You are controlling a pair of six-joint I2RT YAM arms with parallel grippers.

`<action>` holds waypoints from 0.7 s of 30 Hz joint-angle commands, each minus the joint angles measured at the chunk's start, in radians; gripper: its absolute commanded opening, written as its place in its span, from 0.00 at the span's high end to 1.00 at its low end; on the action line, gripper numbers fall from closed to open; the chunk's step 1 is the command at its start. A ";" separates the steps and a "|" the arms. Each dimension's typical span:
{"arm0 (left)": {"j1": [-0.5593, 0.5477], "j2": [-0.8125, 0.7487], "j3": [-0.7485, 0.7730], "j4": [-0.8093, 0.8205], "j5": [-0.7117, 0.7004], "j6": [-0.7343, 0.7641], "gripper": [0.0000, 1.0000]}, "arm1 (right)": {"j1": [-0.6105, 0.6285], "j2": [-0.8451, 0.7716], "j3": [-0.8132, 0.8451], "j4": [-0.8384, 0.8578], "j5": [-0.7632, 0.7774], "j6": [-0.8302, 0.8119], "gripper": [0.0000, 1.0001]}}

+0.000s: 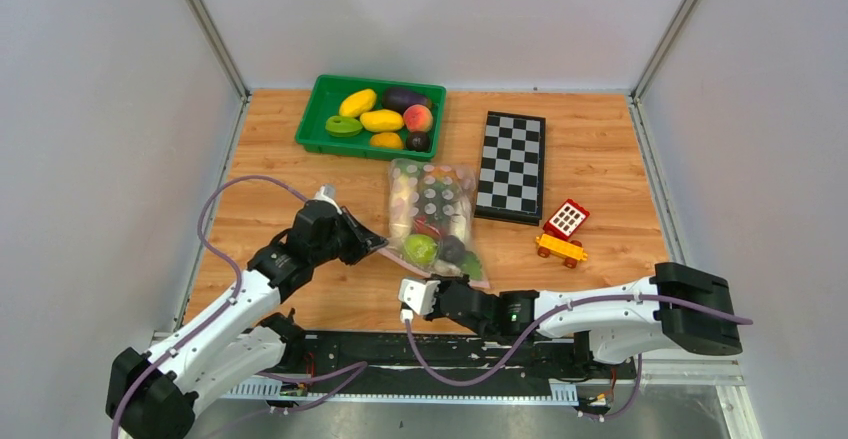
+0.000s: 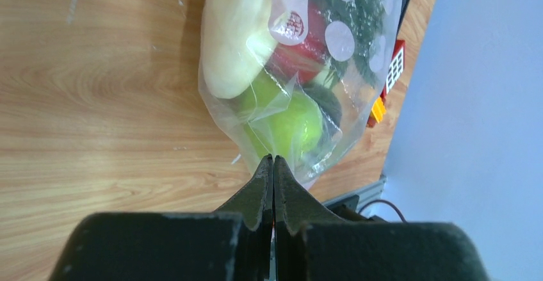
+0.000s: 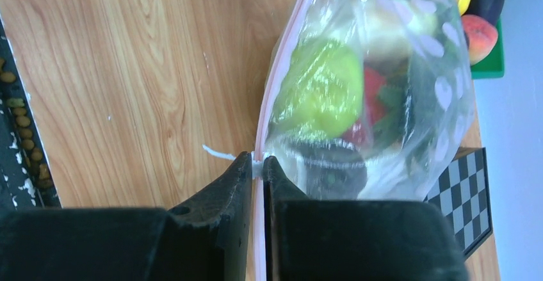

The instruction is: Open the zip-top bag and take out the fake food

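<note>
The zip-top bag [image 1: 435, 194] lies mid-table, clear with pale dots, and the fake food is inside it. A green pear [image 2: 291, 124] sits near the zip end, with a long white radish [image 2: 234, 31] and a red apple [image 2: 304, 54] behind it. My left gripper [image 2: 273, 159] is shut on the plastic at the bag's near left corner [image 1: 380, 244]. My right gripper [image 3: 257, 160] is shut on the pink zip strip [image 3: 282, 57], with a small white piece between its tips. In the top view the right gripper [image 1: 425, 284] sits at the bag's near edge.
A green tray [image 1: 320, 94] of yellow fruits, an eggplant and a peach stands behind the bag. A chessboard [image 1: 512, 164] lies to the bag's right, and a red-yellow toy car [image 1: 563, 231] sits below it. Grey walls close in the table on both sides.
</note>
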 commanded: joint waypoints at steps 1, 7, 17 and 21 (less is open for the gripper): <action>0.071 -0.003 0.077 -0.028 -0.029 0.099 1.00 | 0.006 -0.036 0.004 -0.141 0.039 0.082 1.00; 0.176 0.010 0.119 -0.111 -0.024 0.198 1.00 | 0.006 -0.067 0.004 -0.168 0.051 0.097 1.00; 0.317 0.055 0.155 -0.182 -0.043 0.331 1.00 | 0.004 -0.087 0.005 -0.196 0.063 0.110 1.00; 0.368 0.072 0.153 -0.183 -0.025 0.356 1.00 | 0.004 -0.098 0.009 -0.212 0.062 0.120 1.00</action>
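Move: The left hand already holds the bag's left top corner; the zip slider, pinched by the right hand, lies about 13 cm to its right, 7 cm back and 4 cm lower. From the right hand, the zip's right end is about 9 cm to the right, 1 cm back and 3 cm lower. The green pear inside is some 7 cm ahead and 6 cm left of the right hand, a dark fruit 7 cm ahead and 1 cm right, both about 2 cm lower. Leftwards and somewhat forward, the left hand draws the bag's corner about 8 cm away from the right hand, rolling its left side up a good 10 degrees. The right hand keeps its pinch on the slider and eases some 2.5 cm to the right along the zip, then all but stays, so the two pull against each other with shut fingers. ##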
